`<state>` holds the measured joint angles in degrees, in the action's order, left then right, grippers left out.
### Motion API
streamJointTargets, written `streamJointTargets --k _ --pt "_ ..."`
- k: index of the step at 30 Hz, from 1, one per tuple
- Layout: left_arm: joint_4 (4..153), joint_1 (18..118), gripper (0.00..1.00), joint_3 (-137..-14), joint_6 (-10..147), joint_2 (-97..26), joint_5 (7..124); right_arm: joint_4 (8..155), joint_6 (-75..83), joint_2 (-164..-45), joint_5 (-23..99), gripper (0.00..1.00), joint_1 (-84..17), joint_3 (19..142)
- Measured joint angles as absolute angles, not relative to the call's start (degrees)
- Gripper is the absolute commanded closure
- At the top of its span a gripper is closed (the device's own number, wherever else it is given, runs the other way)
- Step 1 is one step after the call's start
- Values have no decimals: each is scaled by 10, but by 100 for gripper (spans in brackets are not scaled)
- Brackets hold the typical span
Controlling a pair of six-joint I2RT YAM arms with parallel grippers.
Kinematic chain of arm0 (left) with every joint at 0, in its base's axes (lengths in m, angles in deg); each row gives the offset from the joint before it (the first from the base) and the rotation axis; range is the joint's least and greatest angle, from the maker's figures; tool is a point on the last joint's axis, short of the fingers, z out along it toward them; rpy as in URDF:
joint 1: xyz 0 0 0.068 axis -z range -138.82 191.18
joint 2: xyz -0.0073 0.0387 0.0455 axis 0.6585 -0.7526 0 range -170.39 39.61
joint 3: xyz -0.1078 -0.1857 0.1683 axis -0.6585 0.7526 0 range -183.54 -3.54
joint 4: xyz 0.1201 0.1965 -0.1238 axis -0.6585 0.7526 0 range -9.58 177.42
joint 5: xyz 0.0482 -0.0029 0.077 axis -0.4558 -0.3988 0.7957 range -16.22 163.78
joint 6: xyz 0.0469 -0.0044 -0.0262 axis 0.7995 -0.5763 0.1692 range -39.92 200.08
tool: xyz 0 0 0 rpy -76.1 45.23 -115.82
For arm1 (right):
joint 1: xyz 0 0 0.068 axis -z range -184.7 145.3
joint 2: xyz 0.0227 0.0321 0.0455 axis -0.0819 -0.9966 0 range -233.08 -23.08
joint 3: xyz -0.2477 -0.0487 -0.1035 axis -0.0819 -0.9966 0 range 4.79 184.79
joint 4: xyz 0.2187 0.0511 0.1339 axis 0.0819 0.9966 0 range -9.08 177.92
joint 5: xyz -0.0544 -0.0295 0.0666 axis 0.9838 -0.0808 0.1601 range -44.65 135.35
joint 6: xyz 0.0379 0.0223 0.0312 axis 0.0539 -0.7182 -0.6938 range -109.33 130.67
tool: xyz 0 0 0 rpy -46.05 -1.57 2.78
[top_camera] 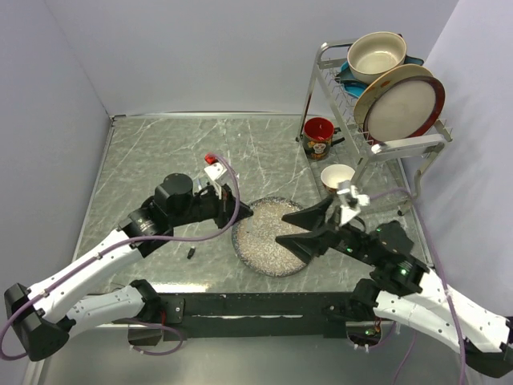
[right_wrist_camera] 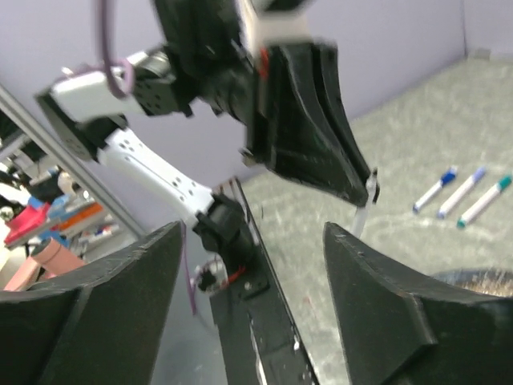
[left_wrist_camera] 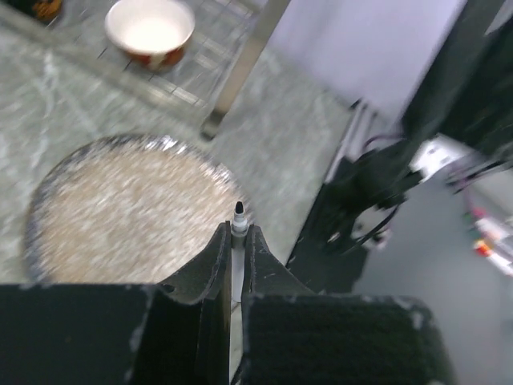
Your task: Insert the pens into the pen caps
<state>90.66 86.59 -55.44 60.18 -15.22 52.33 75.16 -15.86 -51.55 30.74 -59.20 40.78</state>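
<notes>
My left gripper [top_camera: 239, 210] is shut on a white-barrelled pen [left_wrist_camera: 238, 228] at the speckled plate's [top_camera: 272, 253] left rim. The pen's bare dark tip sticks out past the fingertips in the left wrist view. Seen from the right wrist, the same pen [right_wrist_camera: 362, 215] hangs below the left gripper [right_wrist_camera: 365, 192]. My right gripper [top_camera: 282, 229] stands open over the plate, pointing at the left one, with nothing between its jaws [right_wrist_camera: 252, 233]. Three capped pens [right_wrist_camera: 463, 192] lie side by side on the table beyond. A small black cap [top_camera: 191, 253] lies on the table near the left arm.
A dish rack [top_camera: 377, 120] with a plate and pot stands at the back right. On its lower tier are a red mug [top_camera: 319, 136] and a white cup [top_camera: 337, 177]. The table's near edge runs just below the plate.
</notes>
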Motion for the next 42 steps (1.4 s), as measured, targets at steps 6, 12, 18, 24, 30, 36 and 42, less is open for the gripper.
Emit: streamJointTargets --k 6,12,18,24,30,36,42 --pt "782 867 99 -526 502 -132 500 733 -165 -592 294 40 -592 408" --pt "710 867 99 -514 446 -88 478 707 -168 -641 284 44 -592 407" --pt "710 867 99 -514 424 -77 466 673 -174 -663 275 49 -593 407" --pt "725 867 99 -514 417 -76 462 655 -180 -683 264 62 -599 407" --pt "761 867 99 -515 420 -89 451 653 -182 -695 259 72 -606 407" --pt "796 867 71 -527 431 -94 443 655 -180 -693 259 100 -609 407" --pt "831 867 35 -553 453 -95 464 656 -180 -691 254 100 -616 407"
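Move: The left hand already holds the uncapped pen upright, black tip up; the right gripper's open fingers are roughly 8 cm to its right, 6 cm back and 7 cm above. From the right hand, the pen is about 7 cm to the left, 6 cm ahead and 8 cm below. Some 34 cm beneath that hand, the speckled plate's middle is about 9 cm ahead with no sideways offset, and the black cap about 4 cm ahead and 24 cm left. Leftward and down, about 6 cm and 4.5 cm, the right hand comes to the pen and shuts its fingers on the lower barrel. The left hand lifts it to meet them, rising some 9 cm while drawing 4 cm back and tipping its fingers upward, then sinks about 3 cm; once the right pinch is on, the left fingers open around the upper end. ##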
